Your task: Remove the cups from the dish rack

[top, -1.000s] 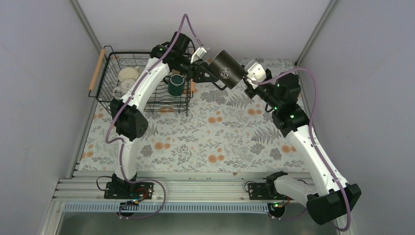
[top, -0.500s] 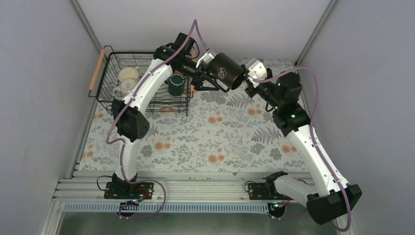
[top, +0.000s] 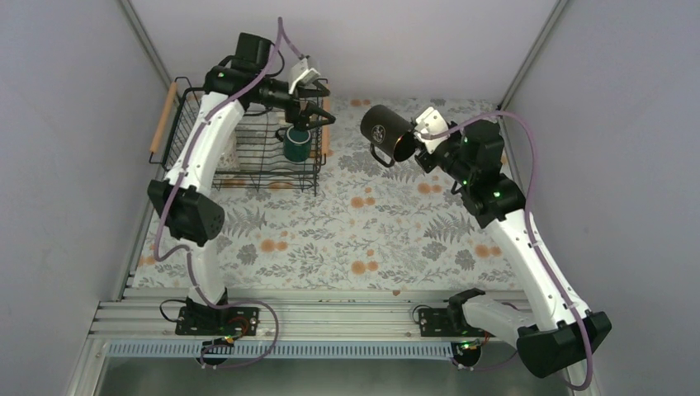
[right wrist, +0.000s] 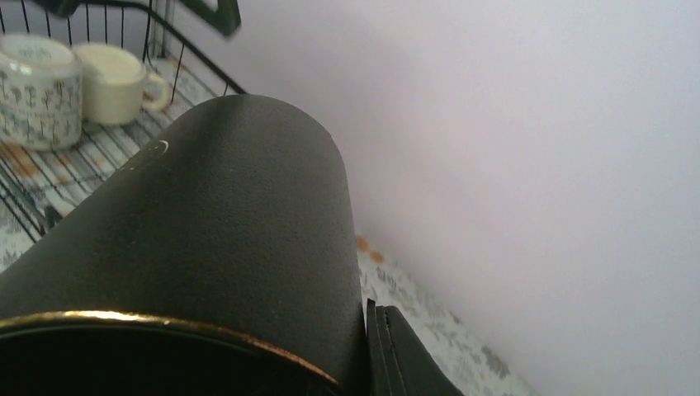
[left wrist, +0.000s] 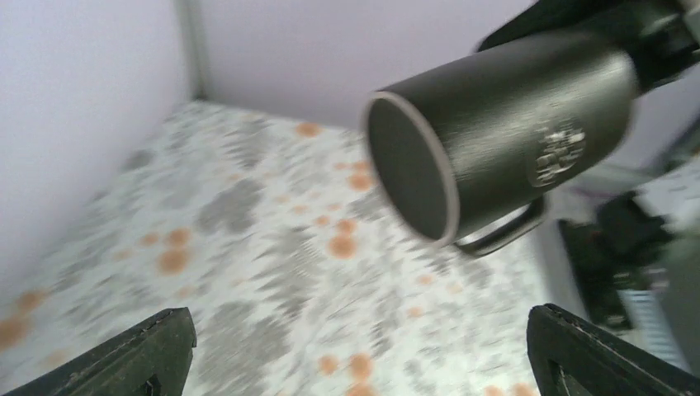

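The dark grey-black cup [top: 386, 132] hangs on its side above the floral table, right of the dish rack [top: 248, 176]. My right gripper [top: 415, 147] is shut on its rim; in the right wrist view the cup [right wrist: 215, 231] fills the lower left of the frame, with one finger [right wrist: 409, 355] pressed against its outer wall. My left gripper [top: 316, 115] stands open and empty over the rack's right end, above the dark green cup [top: 297, 145]. Its wrist view shows the dark cup [left wrist: 495, 140] ahead, well clear of its spread fingers [left wrist: 148, 355]. A patterned cup [right wrist: 37, 91] and a cream cup [right wrist: 115, 78] sit in the rack.
The rack stands at the back left with a wooden handle [top: 163, 118] on its left side. Grey walls close in on the table at the back and on both sides. The floral cloth [top: 355, 239] spreads between the arms.
My left gripper opened, let go of the dark cup and pulled back left over the rack. My right gripper closed on the cup's rim and now holds it alone.
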`<state>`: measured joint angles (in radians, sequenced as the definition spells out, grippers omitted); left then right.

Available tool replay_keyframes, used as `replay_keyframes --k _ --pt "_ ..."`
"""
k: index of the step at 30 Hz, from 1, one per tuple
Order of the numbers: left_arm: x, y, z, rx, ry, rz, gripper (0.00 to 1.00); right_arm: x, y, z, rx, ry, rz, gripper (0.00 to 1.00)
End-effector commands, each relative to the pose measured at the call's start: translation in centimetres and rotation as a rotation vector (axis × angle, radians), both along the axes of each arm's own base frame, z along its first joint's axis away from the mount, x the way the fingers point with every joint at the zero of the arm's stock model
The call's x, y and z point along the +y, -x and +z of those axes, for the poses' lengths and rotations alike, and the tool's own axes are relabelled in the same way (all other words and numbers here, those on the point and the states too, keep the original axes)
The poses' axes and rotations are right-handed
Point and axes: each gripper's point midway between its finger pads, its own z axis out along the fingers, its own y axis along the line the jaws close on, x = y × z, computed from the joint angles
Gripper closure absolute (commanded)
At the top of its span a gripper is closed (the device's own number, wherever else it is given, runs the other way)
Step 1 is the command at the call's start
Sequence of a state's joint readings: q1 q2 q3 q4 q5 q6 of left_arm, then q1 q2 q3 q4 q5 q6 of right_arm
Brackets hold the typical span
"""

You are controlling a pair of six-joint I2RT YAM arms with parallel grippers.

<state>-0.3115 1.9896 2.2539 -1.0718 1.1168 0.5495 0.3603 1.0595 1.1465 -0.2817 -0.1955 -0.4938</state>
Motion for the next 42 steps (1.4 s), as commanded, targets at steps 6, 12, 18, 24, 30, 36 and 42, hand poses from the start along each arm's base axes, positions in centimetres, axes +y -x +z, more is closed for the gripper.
replay_keyframes --k 6,12,18,24,30,36,42 --pt "8.4 -9.6 -2.1 -0.472 -0.467 0.667 0.00 -6.1 -4.1 -2.2 0.143 0.176 -0.187 0.97" --pt "13.1 -12.1 -5.4 -0.507 -0.645 0.772 0.00 -13.5 -7.3 -7.1 0.382 0.300 -0.328 0.97" --pt "17.1 -13.5 -10.9 -0.473 -0.769 0.650 0.00 -19.0 -6.2 -14.1 0.767 0.409 -0.305 0.97" --pt "20.4 -14.4 -15.3 -0.526 -0.907 0.598 0.02 -22.9 -3.3 -20.3 1.035 0.485 -0.290 0.96" --pt "21.4 -15.0 -17.3 -0.512 -0.921 0.553 0.02 -25.7 -2.0 -23.1 1.149 0.519 -0.312 0.96" --pt "21.6 -14.5 -18.4 -0.507 -0.910 0.484 0.01 -27.9 -1.6 -24.9 1.223 0.562 -0.370 0.96" --pt "22.0 -14.3 -19.9 -0.469 -0.895 0.423 0.01 -29.3 -1.5 -26.8 1.291 0.601 -0.429 0.96"
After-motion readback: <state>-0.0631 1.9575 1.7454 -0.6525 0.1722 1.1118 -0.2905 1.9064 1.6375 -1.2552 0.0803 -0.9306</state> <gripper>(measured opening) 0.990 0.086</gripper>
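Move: The green mug in the rack stands about 11 cm ahead of the left hand, 10 cm to its left and some 30 cm below. The brown cup is 7 cm farther out beyond that mug; the patterned mug lies roughly 30 cm left of the hand and 6 cm ahead. The right hand already holds the black mug by its rim, bound for bare table about 24 cm to its right, 2 cm back and 35 cm down; the rack's right handle is 19 cm left and 18 cm ahead. Swinging right and down by nearly 30 cm each way, bowing first forward and then back, the right hand keeps its pinch on the black mug's rim and tips over some 80 degrees until the fingers point straight down. Meanwhile the empty left hand goes left, down and forward over the rack, turning from pointing right to forward-and-down, fingers still wide open, ending above the gap left of the green mug. ##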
